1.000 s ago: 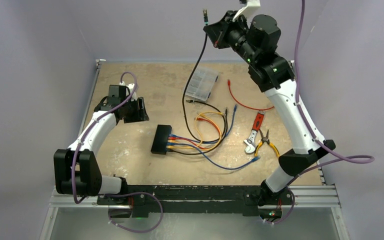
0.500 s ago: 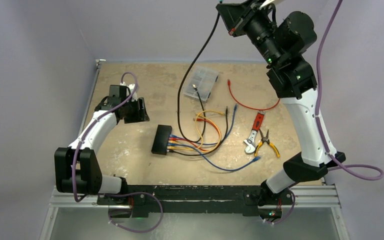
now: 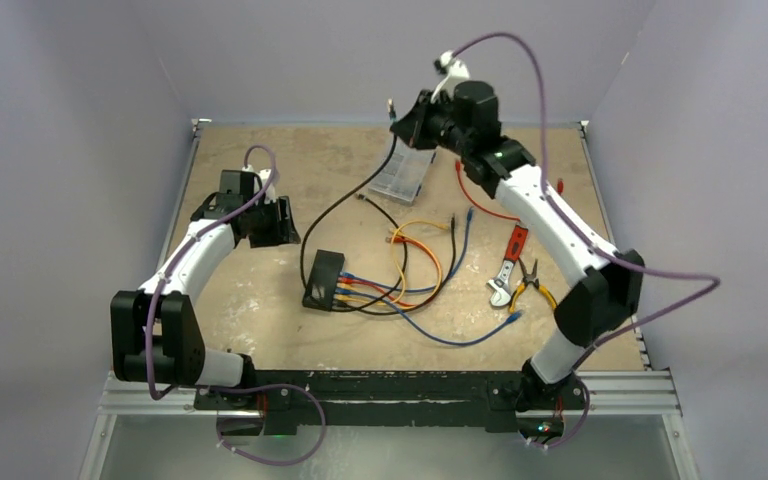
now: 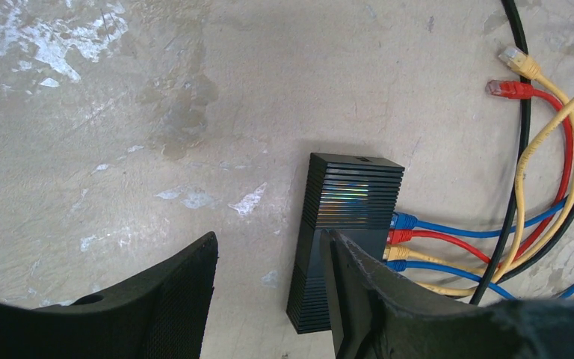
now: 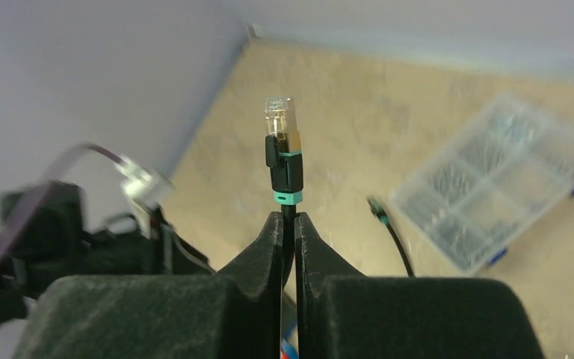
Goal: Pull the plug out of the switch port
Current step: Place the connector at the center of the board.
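The switch [image 3: 322,278] is a flat black box lying mid-table, with blue, red and yellow cables in the sockets on its right side [image 4: 400,239]. My right gripper [image 3: 403,118] hangs in the air over the far part of the table, shut on a black cable just below its plug [image 5: 282,149]. That plug, clear-tipped with a teal collar, is free of the switch. The cable [image 3: 335,210] droops toward the switch. My left gripper [image 3: 282,222] is open, up and left of the switch; in the left wrist view its right finger [image 4: 359,292] overlaps the switch [image 4: 355,198] without gripping it.
A clear compartment case [image 3: 405,172] lies at the back, under the right wrist. A loose red cable [image 3: 480,200], an adjustable wrench [image 3: 507,272] and yellow-handled pliers [image 3: 537,287] lie to the right. Orange, blue and black cable loops [image 3: 425,262] spread right of the switch.
My right arm has swung down from high above the table to a lower point, still well above its far part, still holding the black cable's plug. The left arm has not moved.
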Available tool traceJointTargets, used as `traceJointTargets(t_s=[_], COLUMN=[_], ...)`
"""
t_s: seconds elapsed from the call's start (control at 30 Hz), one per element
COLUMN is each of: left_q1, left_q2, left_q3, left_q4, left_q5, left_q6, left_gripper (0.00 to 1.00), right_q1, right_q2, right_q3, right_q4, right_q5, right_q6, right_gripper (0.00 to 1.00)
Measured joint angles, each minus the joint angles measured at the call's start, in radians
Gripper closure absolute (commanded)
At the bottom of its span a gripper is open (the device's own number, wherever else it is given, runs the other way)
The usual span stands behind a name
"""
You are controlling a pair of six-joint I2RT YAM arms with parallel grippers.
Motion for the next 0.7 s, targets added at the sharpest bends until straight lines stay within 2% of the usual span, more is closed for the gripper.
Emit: traceJointTargets(t_s=[0.1, 0.23, 0.33, 0.57, 0.7], left_q1=[0.000, 0.000, 0.000, 0.000, 0.000], left_q2=[0.001, 0.001, 0.001, 0.003, 0.025], left_q3=[0.000, 0.000, 0.000, 0.000, 0.000], left_q4=[0.000, 0.000, 0.001, 0.001, 0.000], left_q5=[0.001, 0.001, 0.001, -0.009, -0.021], left_q6=[0.000, 0.000, 0.000, 0.000, 0.000], left_gripper=[0.48, 0.48, 0.47, 0.47, 0.48], right_q1=[-0.010, -0.013, -0.011, 0.027, 0.111], right_q2=[0.088, 0.215, 0.267, 0.262, 0.242], right_q3=[-0.085, -0.154, -0.195, -0.238, -0.277], right_q4=[0.000, -0.001, -0.005, 0.010, 0.029], right_q5=[-0.063, -0.147, -0.180, -0.183, -0.176], right_q6=[0.019, 0.026, 0.024, -0.008, -0.040], right_gripper=[0.83, 0.57, 0.42, 0.25, 0.27])
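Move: The black cable's connector, already held in the right hand, is going to the bare centre of the board: about 2 cm ahead, 3 cm left and nearly 39 cm below. Around that spot, counted from the hand, the loose black connector lies 8 cm ahead and 8 cm left, the clear box 14 cm ahead and 2 cm right, and the switch 15 cm back and 15 cm left. From the left hand, the spot is some 13 cm ahead and 20 cm right. The black connector is carried fast down towards the board's centre by the right hand, about 24 cm, while the fingers tip some 25 to 30 degrees further downward and open from nearly shut to about three-quarters, letting go of it. Staying at that height, the emptied hand then swings left and back, roughly 4 cm each way, turning slightly counter-clockwise. ##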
